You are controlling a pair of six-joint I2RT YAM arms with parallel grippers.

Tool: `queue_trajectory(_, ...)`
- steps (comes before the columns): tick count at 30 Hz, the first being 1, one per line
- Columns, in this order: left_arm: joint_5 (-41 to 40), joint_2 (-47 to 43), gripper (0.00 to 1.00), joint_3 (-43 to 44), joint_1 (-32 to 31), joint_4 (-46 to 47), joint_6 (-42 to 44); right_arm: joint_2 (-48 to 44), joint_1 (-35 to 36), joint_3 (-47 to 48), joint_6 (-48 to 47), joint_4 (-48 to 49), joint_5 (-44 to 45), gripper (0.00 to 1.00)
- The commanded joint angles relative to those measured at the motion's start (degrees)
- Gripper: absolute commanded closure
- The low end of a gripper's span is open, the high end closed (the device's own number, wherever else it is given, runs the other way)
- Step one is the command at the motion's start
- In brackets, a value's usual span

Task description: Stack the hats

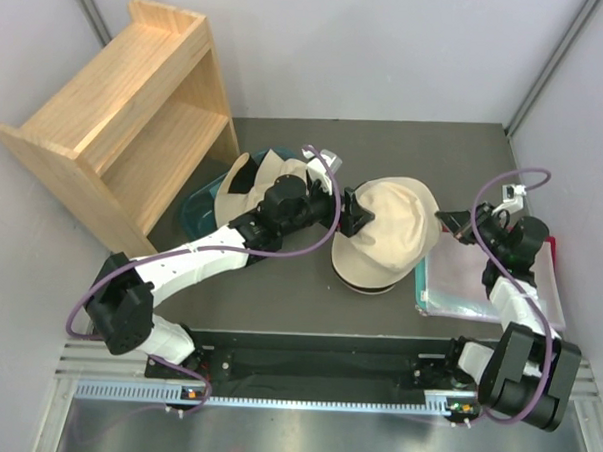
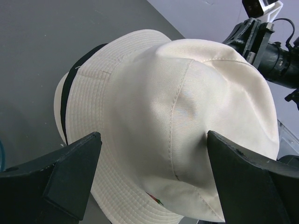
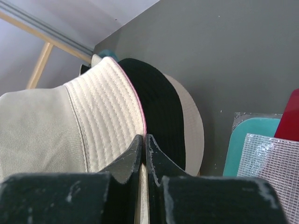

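A cream bucket hat (image 1: 391, 230) lies crown up in the middle of the table, on top of another hat whose black edge (image 1: 362, 286) shows beneath it. My left gripper (image 1: 354, 210) is open at the top hat's left side, and in the left wrist view (image 2: 152, 172) its fingers straddle the cream crown (image 2: 187, 93). My right gripper (image 1: 447, 224) is shut on the top hat's right brim (image 3: 112, 112), lifting it off the black lining (image 3: 159, 107) below. More cream and black hats (image 1: 259, 174) lie heaped at the back left.
A teal tub (image 1: 194, 209) sits under the back-left hats. A wooden shelf unit (image 1: 126, 108) stands at the far left. Flat teal, silver and red pouches (image 1: 489, 284) lie at the right under my right arm, also in the right wrist view (image 3: 261, 149).
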Motion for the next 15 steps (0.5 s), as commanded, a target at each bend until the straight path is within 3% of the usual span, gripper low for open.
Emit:
queue_trajectory(1,0.41,-0.45,0.01,-0.77,0.42,5.07,-1.06,1.92,2.84,5.56,-7.49,-7.26,8.96,1.00)
queue_trajectory(10,0.05,-0.36,0.01,-2.26,0.68,6.30,-1.67,6.41,8.82,9.43,-14.54,-17.50,23.47,1.00)
queue_trajectory(15,-0.47,-0.45,0.01,-3.58,0.68,6.65,-2.29,6.15,10.93,8.82,-15.78,-20.05,27.19,1.00)
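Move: My right hand already pinches the right-hand brim of the beige top hat; the hat stack it belongs on is centred about 12 cm to my left, 8 back and 9 below, with the folders some 19 cm right, 15 back and 17 below. From my left hand, open beside the beige crown, that stack is roughly 3 cm right, 8 back and 17 below; the blue basket is about 29 cm left, 3 ahead and 22 below. Keeping the brim pinched in my shut right fingers, I ease it forward a couple of centimetres, then mostly down, about 5 cm in all, drawing that side of the hat down beside the stack while the wrist tips fingers-down and rolls its left side lower, some 15 degrees. My left hand holds its place, wide open, one finger still against the crown. ##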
